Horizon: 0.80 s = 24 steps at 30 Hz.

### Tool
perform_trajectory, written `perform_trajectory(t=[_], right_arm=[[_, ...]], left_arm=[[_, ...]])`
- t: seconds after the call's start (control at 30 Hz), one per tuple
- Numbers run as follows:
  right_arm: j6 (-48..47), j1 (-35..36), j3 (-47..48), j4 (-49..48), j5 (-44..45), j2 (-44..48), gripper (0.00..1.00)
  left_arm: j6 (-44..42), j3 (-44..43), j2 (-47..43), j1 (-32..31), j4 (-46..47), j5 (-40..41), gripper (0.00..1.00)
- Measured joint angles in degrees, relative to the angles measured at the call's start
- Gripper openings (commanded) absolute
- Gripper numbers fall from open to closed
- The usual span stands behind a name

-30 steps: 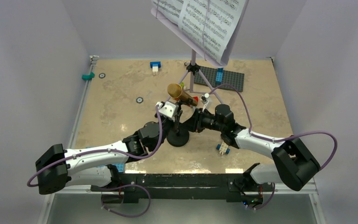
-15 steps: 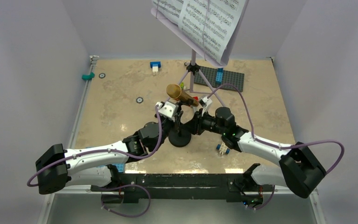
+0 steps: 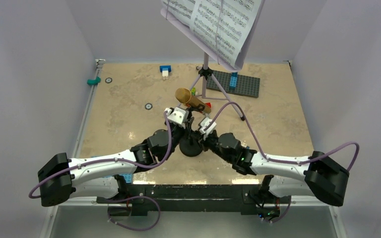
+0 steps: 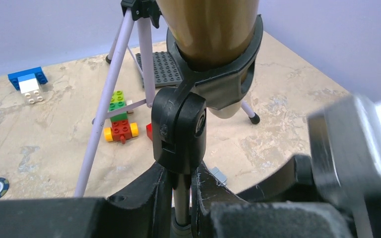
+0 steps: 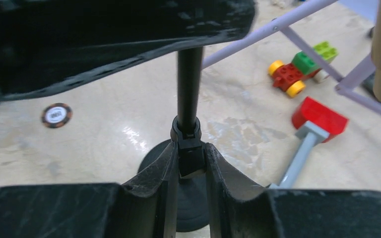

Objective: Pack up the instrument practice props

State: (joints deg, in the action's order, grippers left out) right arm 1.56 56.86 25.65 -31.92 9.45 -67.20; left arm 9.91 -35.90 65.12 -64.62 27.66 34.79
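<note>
The gold microphone [image 3: 188, 98] [image 4: 208, 29] sits tilted in the clip of the small black mic stand, whose round base [image 3: 190, 147] [image 5: 151, 161] rests on the table. My left gripper [image 3: 184, 128] [image 4: 181, 183] is shut on the stand's thin pole just under the clip joint. My right gripper [image 3: 198, 136] [image 5: 188, 161] is shut on the pole's lower collar well above the base. Behind them stands the lavender music stand [image 3: 206, 74] [image 4: 109, 104], with the white sheet-music pages [image 3: 218, 20] on its desk.
A red-headed toy hammer [image 5: 320, 116] and a small brick car [image 4: 120, 130] [image 5: 297, 72] lie between the tripod legs. A dark baseplate [image 3: 238, 82], a blue-white brick [image 3: 165, 70] and a chip [image 3: 149, 106] lie farther out. Walls enclose three sides.
My right gripper turned in place, and its jaws closed on the pole well above the base. The microphone shifted slightly left. The left gripper kept its hold.
</note>
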Motion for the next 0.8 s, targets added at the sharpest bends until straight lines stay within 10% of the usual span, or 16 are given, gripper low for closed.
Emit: perform_trajectory(t=[0.5, 0.67, 0.8], right_arm=[[-26.4, 15.7, -1.8, -19.2, 27.6, -11.3, 0.0], [-21.6, 15.3, -0.3, -11.6, 26.1, -8.3, 0.7], [-15.5, 15.1, 0.2, -1.8, 24.9, -3.8, 0.8]], left_arm=[[0.0, 0.0, 0.1, 0.2, -0.2, -0.1, 0.0], [0.0, 0.1, 0.1, 0.0, 0.0, -0.2, 0.0], [0.0, 0.1, 0.3, 0.0, 0.3, 0.0, 0.0]])
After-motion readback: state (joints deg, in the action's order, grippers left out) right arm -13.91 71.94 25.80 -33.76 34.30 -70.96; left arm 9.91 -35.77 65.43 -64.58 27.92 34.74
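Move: My right fingertips are already closed on the small clamp knob of the microphone stand's pole. The stand's round base is about 11 cm below them and 2 cm to the left. The toy hammer lies some 16 cm ahead and 6 cm to the right, and the white toy car about 22 cm right and roughly level, both on the table. My left hand holds the upper pole; from it the knob is some 8 cm down, 1 cm back and 2 cm right. I keep twisting the knob with my right hand, rolling the wrist nearly 30 degrees more, counter-clockwise as seen from behind the hand. Then my fingers open wide and let the knob go, and the hand backs about 2 cm towards me, sinking slightly. All the while my left hand stays put, gripping the upper pole under the microphone clip. ##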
